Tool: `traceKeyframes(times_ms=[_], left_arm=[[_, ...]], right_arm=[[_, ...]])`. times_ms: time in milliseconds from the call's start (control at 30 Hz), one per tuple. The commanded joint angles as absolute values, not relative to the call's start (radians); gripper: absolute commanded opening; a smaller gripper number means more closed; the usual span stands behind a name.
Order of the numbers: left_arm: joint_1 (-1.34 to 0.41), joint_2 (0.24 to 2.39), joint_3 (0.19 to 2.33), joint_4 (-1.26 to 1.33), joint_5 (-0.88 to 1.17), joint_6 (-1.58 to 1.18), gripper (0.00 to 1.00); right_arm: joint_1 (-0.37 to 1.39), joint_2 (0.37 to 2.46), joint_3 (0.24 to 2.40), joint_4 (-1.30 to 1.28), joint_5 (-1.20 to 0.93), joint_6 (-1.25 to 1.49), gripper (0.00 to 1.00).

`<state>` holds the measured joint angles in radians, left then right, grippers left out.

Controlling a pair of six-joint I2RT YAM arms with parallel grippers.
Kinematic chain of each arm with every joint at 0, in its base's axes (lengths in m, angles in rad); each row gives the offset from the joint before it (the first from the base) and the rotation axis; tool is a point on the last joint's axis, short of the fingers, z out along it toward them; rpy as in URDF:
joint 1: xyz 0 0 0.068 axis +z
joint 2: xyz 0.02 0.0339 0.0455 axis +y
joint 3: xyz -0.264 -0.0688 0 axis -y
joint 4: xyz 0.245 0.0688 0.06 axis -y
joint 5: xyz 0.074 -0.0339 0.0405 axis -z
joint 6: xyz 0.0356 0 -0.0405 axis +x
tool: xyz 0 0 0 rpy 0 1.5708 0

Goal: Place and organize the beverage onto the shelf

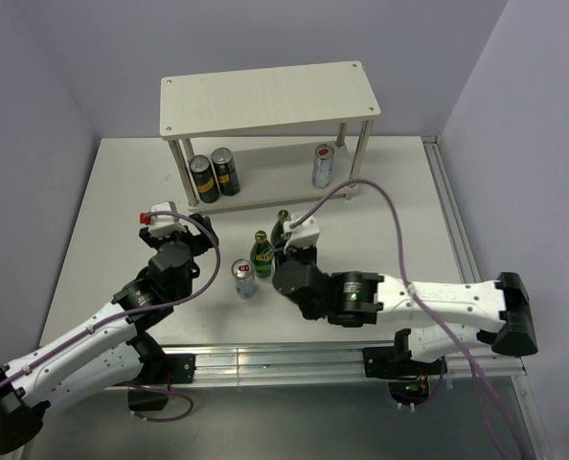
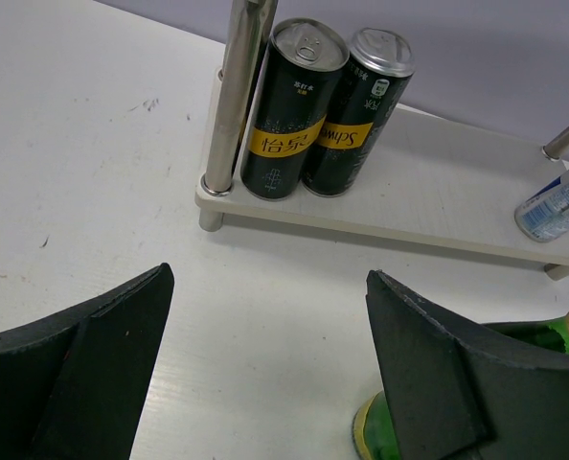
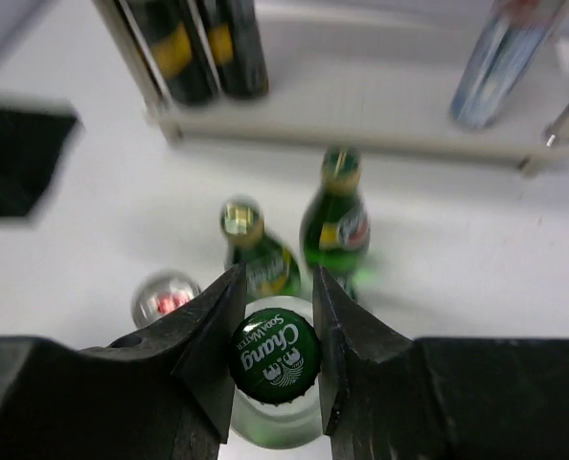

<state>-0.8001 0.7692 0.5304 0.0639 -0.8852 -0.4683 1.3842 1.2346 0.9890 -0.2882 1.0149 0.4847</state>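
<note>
My right gripper (image 3: 273, 356) is shut on the green cap of a clear bottle (image 3: 271, 422), which is held up in the air above the table; in the top view my right gripper (image 1: 288, 253) hides it. Just beyond it stand two green glass bottles (image 3: 257, 257) (image 3: 336, 226) and a silver can (image 3: 164, 298); in the top view the bottles (image 1: 261, 250) (image 1: 283, 226) and the can (image 1: 244, 279) stand in front of the shelf (image 1: 265, 96). My left gripper (image 2: 270, 364) is open and empty over bare table, near the shelf's left front leg (image 2: 238, 96); in the top view it (image 1: 201, 231) is left of the bottles.
Two dark cans with yellow bands (image 1: 203, 178) (image 1: 225, 171) stand on the shelf's lower board at the left, and a silver-blue can (image 1: 323, 165) at the right. Grey walls close the table on three sides. A metal rail (image 1: 284, 362) runs along the near edge.
</note>
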Motion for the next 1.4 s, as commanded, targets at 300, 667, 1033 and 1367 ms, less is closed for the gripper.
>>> traceKeyframes(times_ms=[300,667,1033,1367], left_arm=[[-0.801,0.773,0.525,0.091,-0.897,-0.474,0.88],[-0.801,0.787,0.525,0.098,-0.893,-0.474,0.88],[-0.801,0.810,0.525,0.106,-0.877,-0.476,0.88],[-0.802,0.821,0.528,0.106,-0.877,-0.474,0.88]], right_arm=[[1.010,1.239,1.593,-0.126,0.859,0.029,0.00],[0.686,1.650,2.292,-0.337,0.657,-0.038,0.00],[0.534,1.861,2.534,-0.272,0.584,-0.097,0.00],[0.469,1.924,2.542,-0.176,0.554,-0.127,0.00]])
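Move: The right hand already holds the green-capped soda bottle clear of the table; the top board's right end, where it is headed, lies about 35 cm ahead, 15 cm right and 10 cm above. The other soda bottle stands 6 cm ahead, 1 cm right, and a green bottle 11 cm ahead, 6 cm left, both some 13 cm below. From the idle left hand that board end is roughly 27 cm ahead, 32 cm right, 11 cm above. The right hand, keeping its grip, swings the soda bottle some 30 cm forward and up, and right, over the top board. ##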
